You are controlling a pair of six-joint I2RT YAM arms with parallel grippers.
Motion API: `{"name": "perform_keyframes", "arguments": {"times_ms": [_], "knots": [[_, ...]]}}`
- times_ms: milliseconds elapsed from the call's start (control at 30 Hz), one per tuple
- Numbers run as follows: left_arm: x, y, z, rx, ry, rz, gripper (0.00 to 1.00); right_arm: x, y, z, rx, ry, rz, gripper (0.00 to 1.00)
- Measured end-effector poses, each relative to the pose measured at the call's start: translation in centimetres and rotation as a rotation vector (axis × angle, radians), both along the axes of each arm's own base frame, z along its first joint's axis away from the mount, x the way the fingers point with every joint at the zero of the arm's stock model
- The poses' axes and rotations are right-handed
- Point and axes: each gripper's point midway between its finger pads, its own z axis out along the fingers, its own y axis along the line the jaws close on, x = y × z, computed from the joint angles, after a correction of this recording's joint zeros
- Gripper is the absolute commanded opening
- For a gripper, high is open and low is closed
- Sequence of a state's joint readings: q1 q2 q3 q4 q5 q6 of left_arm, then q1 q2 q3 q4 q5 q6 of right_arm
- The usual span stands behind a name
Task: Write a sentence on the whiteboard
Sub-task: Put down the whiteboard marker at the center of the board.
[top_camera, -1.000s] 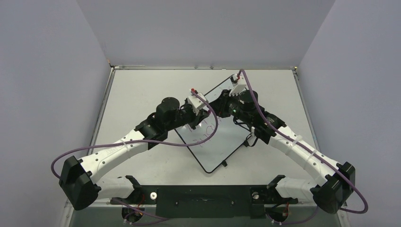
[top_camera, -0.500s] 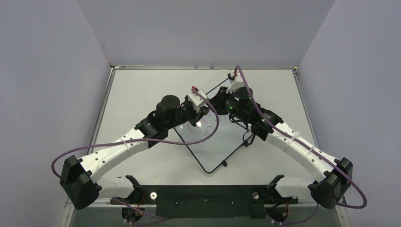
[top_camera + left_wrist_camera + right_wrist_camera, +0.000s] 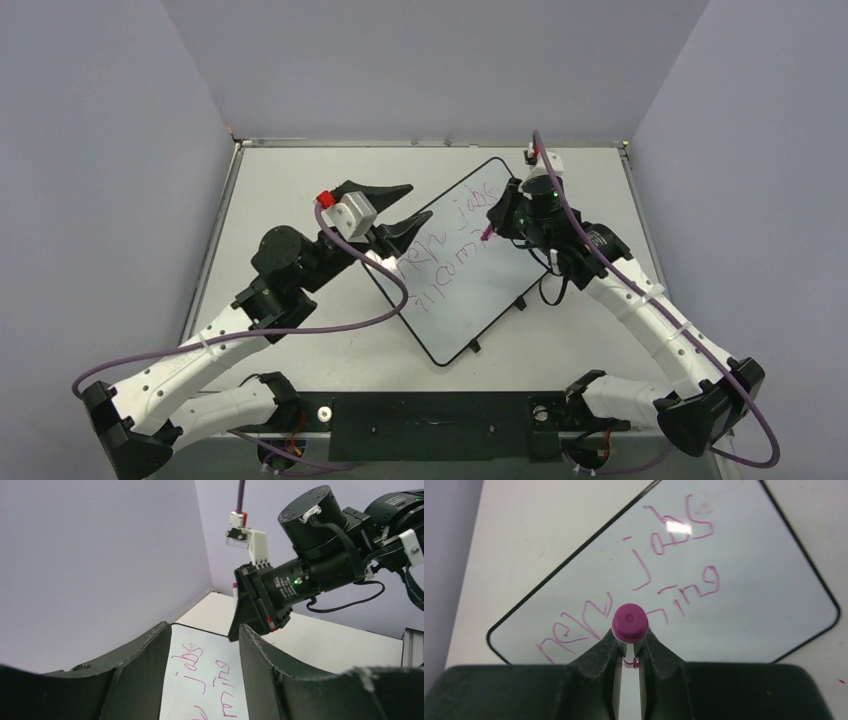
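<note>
The whiteboard [image 3: 480, 300] lies turned at an angle in the middle of the table, also in the wrist views [image 3: 200, 690] [image 3: 754, 605]. The sentence [image 3: 455, 240] runs across it in two lines of pink handwriting [image 3: 649, 565] [image 3: 192, 672]. My right gripper [image 3: 493, 226] hovers over the board's far right edge, shut on a white marker with a pink cap [image 3: 629, 621]; the jaws [image 3: 629, 636] pinch its barrel. My left gripper [image 3: 403, 205] stands open and empty above the board's left edge, with its fingers [image 3: 145, 665] up and to the left of the writing.
The grey table [image 3: 300, 190] has a raised rim [image 3: 430, 142] at the back and walls on three sides. Both arm bases sit on the black bar [image 3: 430, 412] at the near edge. Purple cables [image 3: 330, 325] loop beside the arms.
The two grippers were close together over the board. My left gripper has opened and drawn back to the left. My right gripper has moved right, still holding the marker, uncovering the writing.
</note>
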State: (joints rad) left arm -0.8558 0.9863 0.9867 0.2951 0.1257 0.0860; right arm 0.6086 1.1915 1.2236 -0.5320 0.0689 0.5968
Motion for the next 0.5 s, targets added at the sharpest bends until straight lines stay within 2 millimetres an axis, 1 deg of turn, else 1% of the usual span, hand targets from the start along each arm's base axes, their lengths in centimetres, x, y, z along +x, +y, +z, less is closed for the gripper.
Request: {"name": "perform_keyframes", "arguments": {"times_ms": [33, 100, 267, 367, 433, 500], "knots": [[-0.2, 0.5, 0.4, -0.015, -0.008, 0.012, 0.5, 0.1, -1.1, -0.2, -0.022, 0.002, -0.032, 0.0], [-0.2, 1.1, 0.1, -0.023, -0.005, 0.033, 0.51, 0.2, -3.4, -0.4, -0.063, 0.004, -0.1, 0.0], [1.4, 1.3, -3.0, 0.03, 0.072, 0.101, 0.52, -0.6, -9.1, -1.3, -0.169, 0.006, -0.303, 0.0], [2.6, 1.9, -4.5, 0.056, 0.13, 0.152, 0.53, -1.7, -12.8, -3.3, -0.209, 0.039, -0.447, 0.0], [3.5, 2.6, -5.3, 0.059, 0.171, 0.19, 0.54, -2.7, -15.4, -5.4, -0.236, 0.088, -0.546, 0.0], [4.6, 3.6, -5.9, 0.053, 0.213, 0.233, 0.54, -3.6, -17.1, -7.4, -0.261, 0.141, -0.615, 0.0]]}}
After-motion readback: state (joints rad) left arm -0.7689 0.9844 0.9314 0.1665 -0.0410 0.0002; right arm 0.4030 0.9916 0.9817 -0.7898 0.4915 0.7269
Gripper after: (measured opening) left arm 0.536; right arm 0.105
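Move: Ahead of the right hand, which still holds the marker, the middle of the whiteboard lies about 12 cm out, 5 cm to the left and 27 cm below. At that same depth, the board's right corner is some 11 cm ahead and 20 cm to the right, and the upper clip on its near edge roughly 1 cm back and 8 cm right. From the empty left hand the whiteboard's middle is about 20 cm ahead, 12 cm right and 42 cm down. Swinging right in the air, the right hand carries the marker about 17 cm away from above the writing towards the board's right corner, sinking ever faster by some 8 cm and turning about 35 degrees clockwise, grip kept. The left hand, still half open, drops about 6 cm, moves forward and somewhat left, and tips its fingers down. ##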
